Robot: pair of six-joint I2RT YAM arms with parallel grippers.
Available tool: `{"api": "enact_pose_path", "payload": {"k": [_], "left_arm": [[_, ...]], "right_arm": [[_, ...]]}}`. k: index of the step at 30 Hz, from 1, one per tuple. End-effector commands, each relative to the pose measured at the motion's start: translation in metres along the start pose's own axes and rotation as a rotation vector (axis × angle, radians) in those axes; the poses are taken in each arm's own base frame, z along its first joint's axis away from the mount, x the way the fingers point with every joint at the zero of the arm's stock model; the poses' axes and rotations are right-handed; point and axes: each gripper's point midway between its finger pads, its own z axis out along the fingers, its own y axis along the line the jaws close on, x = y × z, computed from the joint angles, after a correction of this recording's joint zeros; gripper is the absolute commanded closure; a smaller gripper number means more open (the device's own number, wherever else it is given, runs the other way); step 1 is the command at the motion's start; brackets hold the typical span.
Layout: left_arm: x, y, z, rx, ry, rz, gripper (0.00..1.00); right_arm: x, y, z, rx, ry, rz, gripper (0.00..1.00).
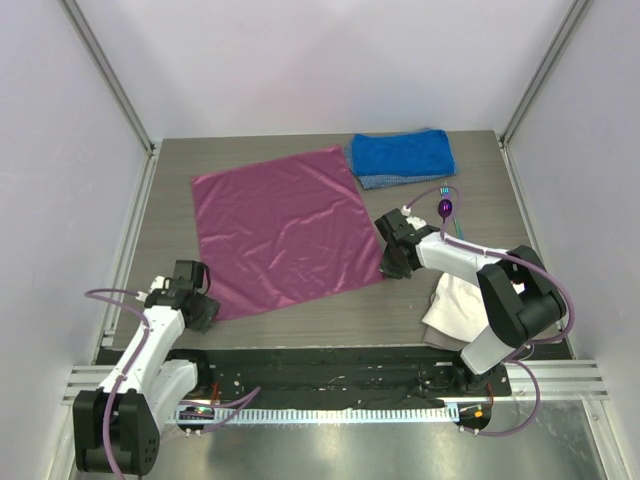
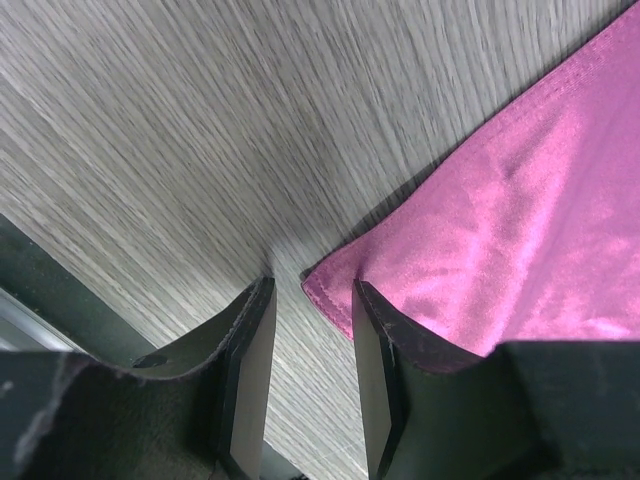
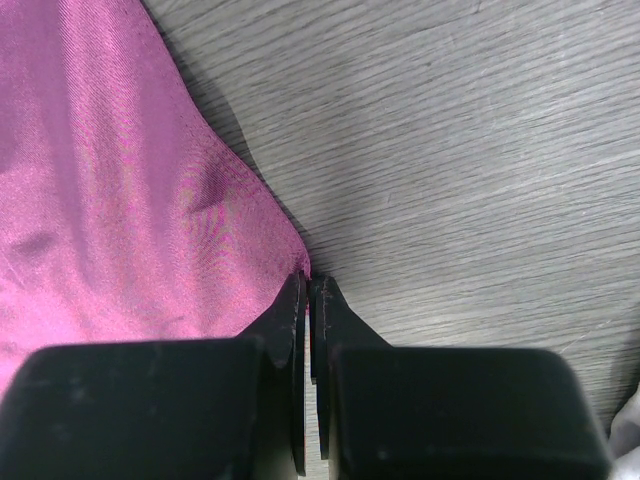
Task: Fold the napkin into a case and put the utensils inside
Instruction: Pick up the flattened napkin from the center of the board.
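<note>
The magenta napkin [image 1: 280, 230] lies spread flat on the wooden table, unfolded. My left gripper [image 1: 203, 312] is at its near-left corner. In the left wrist view the napkin [image 2: 500, 230] has that corner lying between the tips of my left gripper [image 2: 310, 290], whose jaws stand open. My right gripper [image 1: 392, 268] sits at the near-right corner. In the right wrist view my right gripper [image 3: 308, 285] is shut, pinching the tip of the napkin [image 3: 100, 200]. The purple-bowled spoon [image 1: 445, 208] and the teal fork [image 1: 459, 232] lie to the right of the cloth.
A folded blue towel [image 1: 402, 156] sits at the back right, touching the napkin's far corner. A white cloth [image 1: 455, 305] lies crumpled under the right arm. Metal frame rails border the table on both sides.
</note>
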Motion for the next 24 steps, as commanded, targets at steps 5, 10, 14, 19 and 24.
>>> {"api": "enact_pose_path", "payload": {"k": [5,10,14,19,24], "left_arm": [[-0.011,-0.004,0.003,-0.025,-0.04,0.012,0.61],[-0.005,-0.005,0.009,-0.024,-0.012,0.024,0.63],[0.002,-0.009,0.014,-0.012,0.025,0.037,0.67],[0.007,-0.008,0.018,-0.024,0.049,0.059,0.72],[0.005,-0.014,0.016,0.009,0.048,0.082,0.9]], "right_arm": [[-0.007,0.009,-0.01,-0.05,-0.039,-0.002,0.99],[-0.005,0.01,-0.009,-0.059,-0.035,0.0,0.99],[-0.005,0.011,-0.009,-0.068,-0.033,0.0,0.99],[-0.006,0.013,-0.01,-0.079,-0.036,0.002,0.99],[-0.007,0.015,-0.012,-0.097,-0.041,-0.007,0.99]]}}
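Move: Between the left hand's open fingers, about 1 cm ahead and 1 cm below, lies the napkin's near left corner. The napkin's middle is some 23 cm ahead and 16 cm to the right of that hand; its near right corner, some 11 cm ahead and 35 cm to the right, is already between the right hand's fingertips. From the right hand the left corner is about 11 cm back and 35 cm to the left; the white cloth is roughly 7 cm back and 19 cm to the right. Closing in on the napkin's near left corner, the left hand first barely stirs, then slides about 2 cm forward along the board, sinking a touch, while its fingers draw from nearly half open to almost shut and pinch the cloth. The right hand stays low with its fingers shut on the near right corner. ##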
